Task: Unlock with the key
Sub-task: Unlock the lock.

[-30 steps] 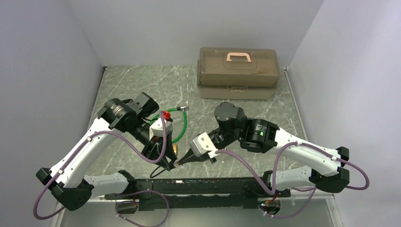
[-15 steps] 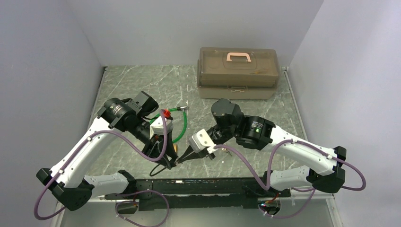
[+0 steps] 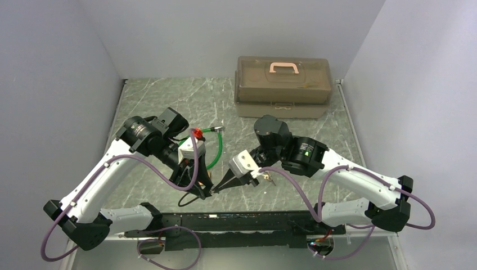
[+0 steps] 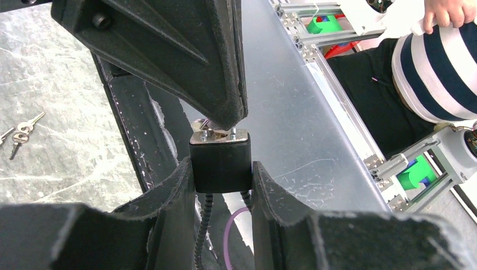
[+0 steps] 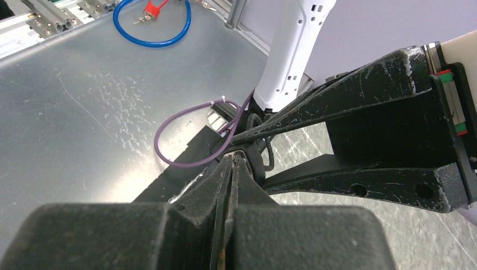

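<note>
My left gripper (image 4: pixel 220 164) is shut on a small lock (image 4: pixel 219 174) with a dark body and a silver keyhole face, held well above the table's near edge. A black braided cable (image 4: pixel 203 225) hangs under the lock. My right gripper (image 5: pixel 233 157) is shut, with a thin sliver of metal, the key, pinched between its fingers. Its tip meets the lock's silver face (image 4: pixel 218 134). In the top view both grippers meet at the front centre, left gripper (image 3: pixel 203 191) and right gripper (image 3: pixel 216 189). The keyhole itself is hidden by the fingertips.
A small bunch of keys (image 4: pixel 19 132) lies on the marble to the right of the right gripper (image 3: pixel 271 180). A green cable loop with a red piece (image 3: pixel 211 149) lies behind the left wrist. A brown toolbox (image 3: pixel 282 87) stands at the back. A black rail (image 3: pixel 242 222) runs along the near edge.
The right wrist has shifted and turned a little while its fingertips stay at the lock. The loose keys on the table now show beside it. The left arm has barely moved.
</note>
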Motion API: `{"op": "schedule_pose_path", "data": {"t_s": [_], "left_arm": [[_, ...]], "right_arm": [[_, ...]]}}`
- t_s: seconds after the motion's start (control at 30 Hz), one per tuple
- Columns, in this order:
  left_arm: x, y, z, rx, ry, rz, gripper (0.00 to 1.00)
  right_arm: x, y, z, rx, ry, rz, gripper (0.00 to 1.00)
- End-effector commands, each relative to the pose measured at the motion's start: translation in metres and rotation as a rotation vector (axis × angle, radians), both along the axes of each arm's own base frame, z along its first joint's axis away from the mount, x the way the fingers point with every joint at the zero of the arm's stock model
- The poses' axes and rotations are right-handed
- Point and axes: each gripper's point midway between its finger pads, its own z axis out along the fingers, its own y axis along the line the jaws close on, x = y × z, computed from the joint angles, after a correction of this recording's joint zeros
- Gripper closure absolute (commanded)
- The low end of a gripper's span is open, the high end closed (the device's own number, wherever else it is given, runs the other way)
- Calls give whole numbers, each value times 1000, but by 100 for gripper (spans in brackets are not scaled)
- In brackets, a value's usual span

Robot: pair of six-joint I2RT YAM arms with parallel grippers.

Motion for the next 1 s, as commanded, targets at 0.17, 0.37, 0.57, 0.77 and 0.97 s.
{"op": "schedule_pose_path", "data": {"t_s": [0.17,0.37,0.57,0.77,0.97], "left_arm": [[-28,1,71,-263,91,-102,100],[-26,-1,76,-274,97,-103,100],[-27,1,62,-244,115,-94,100],[-28,3,57,-237,115,-83,100],[-26,3,55,-243,125,-70,100]], "right_arm": [[29,10,-51,-136,42,-129,100],[34,15,-49,-141,25,-166,91],[49,-1,-4,-3,-95,-295,42],[43,-11,21,30,-120,-280,35],[34,-8,36,50,-119,-240,37]]}}
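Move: The right hand's shut fingertips hold the key, its middle about 1 cm to their left, level with them and straight across. The lock lies about 4 cm left and 1 cm ahead of them. From the left hand, which grips the lock, the key is some 2 cm back, 4 cm right and 1 cm lower. On the table some 32 cm below the right hand, the padlock lies 15 cm ahead and 7 cm left, the loose keys 15 cm ahead and 17 cm right. Forward, after holding almost still, the right hand goes about 4 cm with a slight lift, opening its fingers wide to let go of the key and turning some 15 degrees clockwise away from the lock. The left hand keeps its grip on the lock and raises it about 4 cm, drawing 2 cm back as its fingertips tilt up roughly 10 degrees. ##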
